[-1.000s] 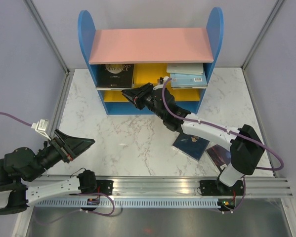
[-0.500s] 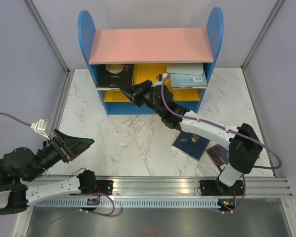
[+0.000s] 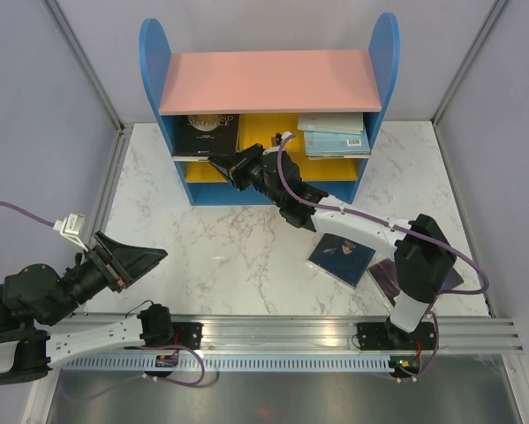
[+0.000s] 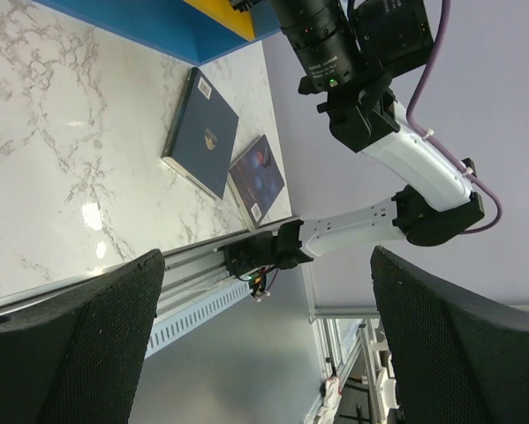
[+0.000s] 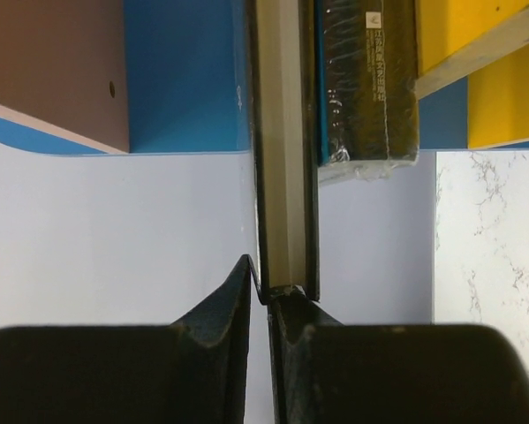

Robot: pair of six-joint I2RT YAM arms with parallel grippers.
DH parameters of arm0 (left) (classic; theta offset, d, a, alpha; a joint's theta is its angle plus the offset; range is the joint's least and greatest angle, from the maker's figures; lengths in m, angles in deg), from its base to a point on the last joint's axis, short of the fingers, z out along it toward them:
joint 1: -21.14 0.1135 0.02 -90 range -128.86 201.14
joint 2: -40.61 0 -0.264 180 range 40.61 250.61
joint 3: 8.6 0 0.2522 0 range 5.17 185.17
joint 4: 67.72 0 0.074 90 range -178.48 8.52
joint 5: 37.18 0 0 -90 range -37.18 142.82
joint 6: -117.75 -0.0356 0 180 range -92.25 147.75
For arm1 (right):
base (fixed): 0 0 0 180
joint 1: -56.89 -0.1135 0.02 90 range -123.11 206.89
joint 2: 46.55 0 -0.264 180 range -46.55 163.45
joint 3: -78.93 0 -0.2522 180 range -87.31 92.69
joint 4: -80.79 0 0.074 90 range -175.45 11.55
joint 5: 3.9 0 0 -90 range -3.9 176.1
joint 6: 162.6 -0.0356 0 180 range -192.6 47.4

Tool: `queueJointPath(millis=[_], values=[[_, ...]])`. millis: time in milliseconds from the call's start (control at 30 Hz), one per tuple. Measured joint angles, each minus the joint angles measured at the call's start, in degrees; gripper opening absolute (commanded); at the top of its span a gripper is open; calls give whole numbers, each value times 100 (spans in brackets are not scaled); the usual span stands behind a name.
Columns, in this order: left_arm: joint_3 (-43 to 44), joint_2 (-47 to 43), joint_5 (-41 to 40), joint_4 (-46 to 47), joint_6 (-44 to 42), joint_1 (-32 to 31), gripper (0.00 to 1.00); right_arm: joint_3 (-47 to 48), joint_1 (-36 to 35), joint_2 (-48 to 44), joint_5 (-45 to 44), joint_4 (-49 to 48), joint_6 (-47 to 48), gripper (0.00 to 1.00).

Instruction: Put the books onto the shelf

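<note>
The shelf point(image 3: 264, 79) stands at the back of the table, with blue sides point(image 5: 185, 79), a pink top and yellow boards. A black book point(image 3: 207, 132) lies on its middle board at the left, and pale blue books point(image 3: 335, 134) are stacked at the right. My right gripper point(image 3: 216, 162) is shut, its tips point(image 5: 266, 293) against the near edge of a dark-covered book with cream pages point(image 5: 282, 141). A black wrapped book point(image 5: 370, 79) lies beside that one. Two more books, navy point(image 3: 342, 256) point(image 4: 202, 132) and dark point(image 3: 389, 276) point(image 4: 257, 177), lie on the table. My left gripper point(image 3: 145, 256) point(image 4: 266, 265) hangs open and empty near the left front.
The marble table point(image 3: 229, 238) is walled by grey panels on the left, right and back. A metal rail point(image 3: 273, 340) carrying both arm bases runs along the near edge. The right arm point(image 3: 361, 225) stretches across the table above the two lying books.
My right gripper has moved left and further toward the shelf's left half, and its jaws have closed fully. The left arm has stayed where it was.
</note>
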Motion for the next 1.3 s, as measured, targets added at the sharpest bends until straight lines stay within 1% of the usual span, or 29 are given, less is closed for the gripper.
queueJointPath(millis=[500,600,700,767,867,900,933,967,1000,1100,1167,1233,1267,1300], values=[[170,-186,-2,-247,4,0,100,555,46,472,31,13,22,13],[175,-186,-2,-313,4,0,100,684,50,476,131,103,275,13],[175,-184,-2,-337,4,0,100,914,13,446,260,278,739,14],[175,-179,-2,-350,2,0,100,970,-66,273,326,564,1158,15],[175,-129,-9,-363,2,0,100,970,-356,-225,343,1272,1862,24],[175,-87,-9,-363,0,0,100,946,-501,-468,341,1550,2092,34],[175,-35,-13,-358,0,0,100,855,-651,-756,319,1818,2271,39],[175,37,-15,-356,-4,0,100,647,-793,-1106,284,1989,2437,43],[175,116,-17,-354,-7,0,100,354,-927,-1545,254,2236,2546,52],[125,341,-17,-267,-48,0,100,-678,-1001,-2844,-44,2924,2667,60],[-4,474,-11,-144,-90,0,100,-1366,-702,-3670,-308,3506,2590,62],[-153,595,2,-31,-122,0,100,-2100,-81,-4478,-448,4168,2424,64],[-236,660,11,24,-133,0,100,-2188,245,-4568,-481,4282,2400,64],[-332,719,26,109,-144,0,100,-2363,726,-4728,-378,4540,2378,66]])
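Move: The navy book, next to be fetched, lies flat on the table about 30 cm to my right hand's right, 13 cm back and some 31 cm below. My nearly shut right fingertips are at the front edge of the black book, whose middle is level with them, 10 cm ahead and 2 cm left. The light blue book is on the shelf 9 cm ahead and 25 cm right. For my left hand, the navy book is 13 cm ahead, 45 cm right and 33 cm below. I keep pushing the black book's front edge slowly forward and left into the shelf with my right fingertips, about 2 cm. Then I come free, rising and pulling back some 16 cm, and swing quickly right and down towards the navy book, opening my fingers as the wrist rolls about 35 degrees, left side down. Late on, my empty left hand shifts right and sinks a little. ##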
